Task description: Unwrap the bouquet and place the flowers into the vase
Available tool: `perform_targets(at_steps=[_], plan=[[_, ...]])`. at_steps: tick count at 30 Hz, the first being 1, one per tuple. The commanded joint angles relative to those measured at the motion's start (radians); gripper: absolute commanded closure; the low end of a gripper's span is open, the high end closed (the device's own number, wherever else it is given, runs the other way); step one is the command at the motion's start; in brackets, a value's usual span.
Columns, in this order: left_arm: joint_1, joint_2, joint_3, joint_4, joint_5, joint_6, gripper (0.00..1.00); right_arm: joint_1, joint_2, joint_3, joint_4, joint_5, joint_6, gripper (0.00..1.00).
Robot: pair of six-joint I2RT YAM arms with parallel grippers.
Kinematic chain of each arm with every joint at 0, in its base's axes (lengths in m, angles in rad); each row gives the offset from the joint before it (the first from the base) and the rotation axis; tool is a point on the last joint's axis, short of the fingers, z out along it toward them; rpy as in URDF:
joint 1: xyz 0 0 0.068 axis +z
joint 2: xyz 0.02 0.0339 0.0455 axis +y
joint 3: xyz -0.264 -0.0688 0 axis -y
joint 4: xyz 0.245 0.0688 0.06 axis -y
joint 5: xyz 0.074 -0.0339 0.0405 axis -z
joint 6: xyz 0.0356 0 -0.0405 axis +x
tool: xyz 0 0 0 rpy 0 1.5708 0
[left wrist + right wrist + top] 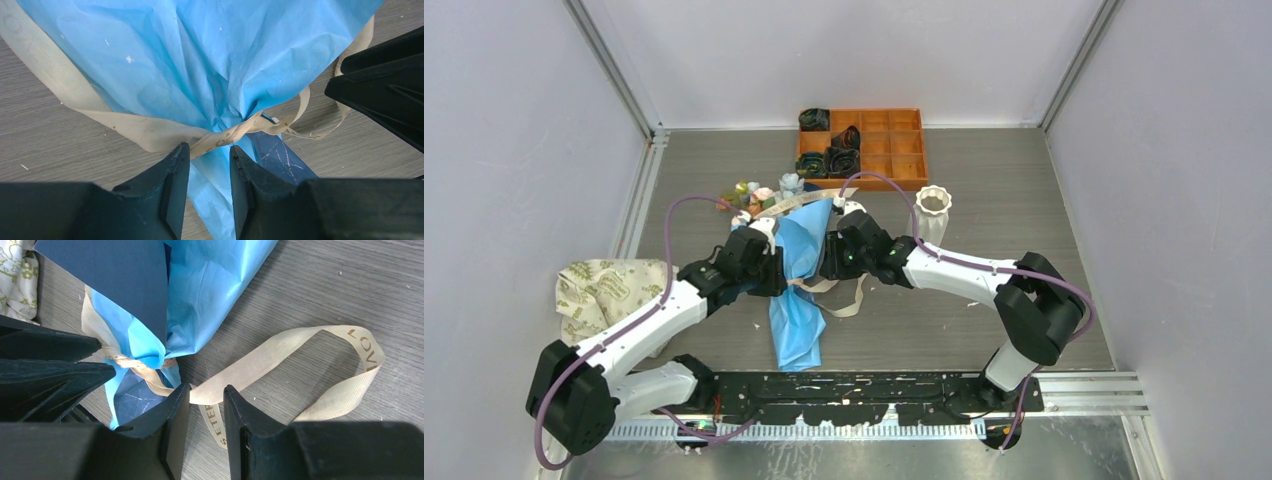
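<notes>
The bouquet (799,262) lies on the table between both arms, wrapped in blue paper (200,60) tied with a beige ribbon (235,131). Its flowers (759,193) stick out at the far end. My left gripper (776,272) (209,150) is closing, its jaws narrowly apart at the knot, with the paper's tail in the gap. My right gripper (829,262) (206,392) is open, its tips straddling a loose ribbon (280,352) end that lies flat on the table. The white ribbed vase (932,212) stands upright to the right, beyond the right arm.
An orange compartment tray (921,150) with dark rolled items sits at the back. A cream floral-print cloth bag (604,290) lies at the left, beside the left arm. One ribbon tail runs toward the flowers, the other loops out to the right.
</notes>
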Motion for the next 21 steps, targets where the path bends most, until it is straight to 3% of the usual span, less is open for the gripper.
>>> perform_targets(at_steps=[1,10,14,18,21], plan=[[-0.003,0.035,0.000,0.069,0.012,0.032,0.64,0.004,-0.042,0.001,0.043,0.014,0.013,0.63],[-0.003,0.105,-0.010,0.107,0.001,0.040,0.69,0.004,-0.046,-0.003,0.042,0.008,0.011,0.63],[-0.002,0.123,-0.004,0.107,-0.009,0.042,0.81,0.004,-0.035,0.000,0.051,-0.013,0.011,0.63],[-0.003,0.111,-0.011,0.087,-0.071,0.034,0.99,0.004,-0.010,0.011,0.060,-0.040,0.013,0.63],[-0.002,0.085,-0.035,0.084,-0.109,0.028,1.00,0.006,0.015,0.025,0.074,-0.073,0.018,0.63]])
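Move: The twisted ribbon band round the bouquet's waist lies almost under my left fingertips, about 3 cm below, 1 cm ahead and 1 cm to the right. The flowers are some 16 cm ahead of that hand and 3 cm to its left; the loose ribbon loop lies about 14 cm to its right and 3 cm back. From my right hand, the band is some 8 cm left and 2 cm back, about 1 cm lower. I sink my left hand about 3 cm, easing 1 cm forward, onto the left end of the twisted band. Slowing near the bottom, I shut its half-open fingers fully, so the tips pinch the ribbon against the cinched blue paper; the wrist tilts barely 5 degrees. ##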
